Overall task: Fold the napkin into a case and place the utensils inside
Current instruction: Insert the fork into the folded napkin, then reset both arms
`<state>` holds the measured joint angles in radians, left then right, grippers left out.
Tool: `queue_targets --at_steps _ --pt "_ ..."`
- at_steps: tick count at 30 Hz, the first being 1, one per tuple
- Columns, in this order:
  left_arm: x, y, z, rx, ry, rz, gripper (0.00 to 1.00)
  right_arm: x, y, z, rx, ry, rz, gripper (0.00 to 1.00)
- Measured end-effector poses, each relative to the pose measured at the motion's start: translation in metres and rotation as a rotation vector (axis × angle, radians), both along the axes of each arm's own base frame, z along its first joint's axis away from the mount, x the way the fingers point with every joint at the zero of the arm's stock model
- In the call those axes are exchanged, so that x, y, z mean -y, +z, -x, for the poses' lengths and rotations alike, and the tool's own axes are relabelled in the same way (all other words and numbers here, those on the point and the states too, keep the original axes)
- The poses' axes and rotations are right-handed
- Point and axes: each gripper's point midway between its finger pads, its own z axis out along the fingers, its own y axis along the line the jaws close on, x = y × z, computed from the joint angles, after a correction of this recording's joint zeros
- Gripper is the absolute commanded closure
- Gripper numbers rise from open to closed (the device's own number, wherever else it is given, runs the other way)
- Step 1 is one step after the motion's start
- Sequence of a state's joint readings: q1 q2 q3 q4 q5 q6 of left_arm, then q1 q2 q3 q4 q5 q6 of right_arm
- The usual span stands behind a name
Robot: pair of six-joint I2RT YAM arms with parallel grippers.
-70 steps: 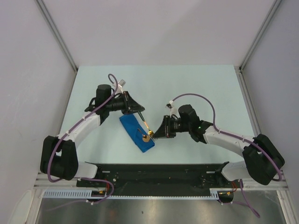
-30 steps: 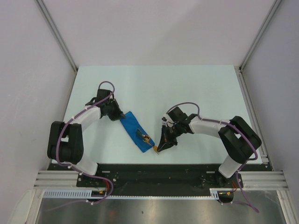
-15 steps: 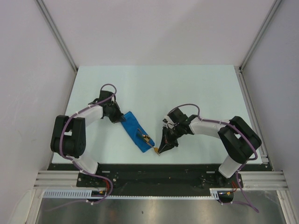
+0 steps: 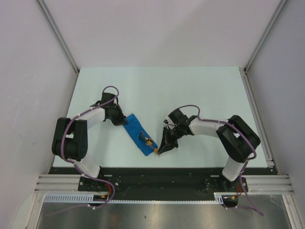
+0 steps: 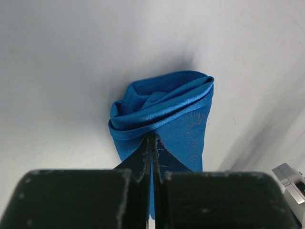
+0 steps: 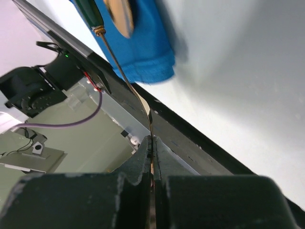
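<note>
The blue napkin (image 4: pixel 136 129) lies folded as a narrow oblong case, slanting from far left to near right. My left gripper (image 4: pixel 121 121) is shut, its tips (image 5: pixel 152 137) down on the cloth (image 5: pixel 181 119) near the case's far end, whose folded mouth gapes just beyond them. My right gripper (image 4: pixel 158 151) sits at the case's near end. It (image 6: pixel 152 139) is shut on the thin gold head of a utensil (image 6: pixel 126 78), seen edge-on; its dark green handle runs over the cloth (image 6: pixel 143 52). A second gold head, spoon-shaped (image 6: pixel 119 16), rests on the case.
The black base rail (image 4: pixel 157 174) runs along the table's near edge, right beneath the right gripper (image 6: pixel 200 152). Grey walls stand on both sides of the pale table (image 4: pixel 200 95). A purple cable (image 6: pixel 71 125) loops below the rail.
The left gripper let go of the utensil's handle and moved to the case's far end. The right gripper carried the utensil's head toward the near edge and has edged slightly left.
</note>
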<state>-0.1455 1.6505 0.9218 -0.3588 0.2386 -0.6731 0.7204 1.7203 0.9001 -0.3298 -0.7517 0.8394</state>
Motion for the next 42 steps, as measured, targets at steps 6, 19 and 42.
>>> queue_targets --at_steps 6,19,42 --pt "0.0 0.0 0.0 0.0 0.0 0.0 1.0 -0.024 0.003 -0.014 0.014 -0.005 -0.033 1.0" --pt "0.0 -0.003 0.002 -0.007 0.003 0.001 1.0 -0.063 -0.013 -0.034 0.03 -0.053 -0.082 1.0" --pt "0.064 0.138 0.032 0.436 -0.215 0.032 0.37 -0.034 0.059 -0.06 0.452 -0.103 -0.011 0.0"
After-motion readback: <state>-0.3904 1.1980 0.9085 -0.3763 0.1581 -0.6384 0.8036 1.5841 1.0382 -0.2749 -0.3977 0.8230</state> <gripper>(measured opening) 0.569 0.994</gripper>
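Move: The right hand, some 3 cm above the table, holds the fork by its tines, handle towards the folded napkin. The pocket mouth lies about 12 cm ahead and 8 cm left; the spoon bowl, already on the napkin, 9 cm ahead and 5 cm left, and the napkin's near end 3 cm ahead and 4 cm left. From the left hand, shut on the napkin, its far end is 3 cm ahead and 1 cm right, the pocket mouth 8 cm back and 7 cm right. Leftwards and forward, about 9 cm in all and sinking a little, the right hand feeds the fork handle-first towards the pocket beside the spoon, then opens wide, rises and backs off rightwards. The left hand keeps its shut fingertips on the napkin's far end until that release, then lifts clear some 13 cm, opening and swinging right. ##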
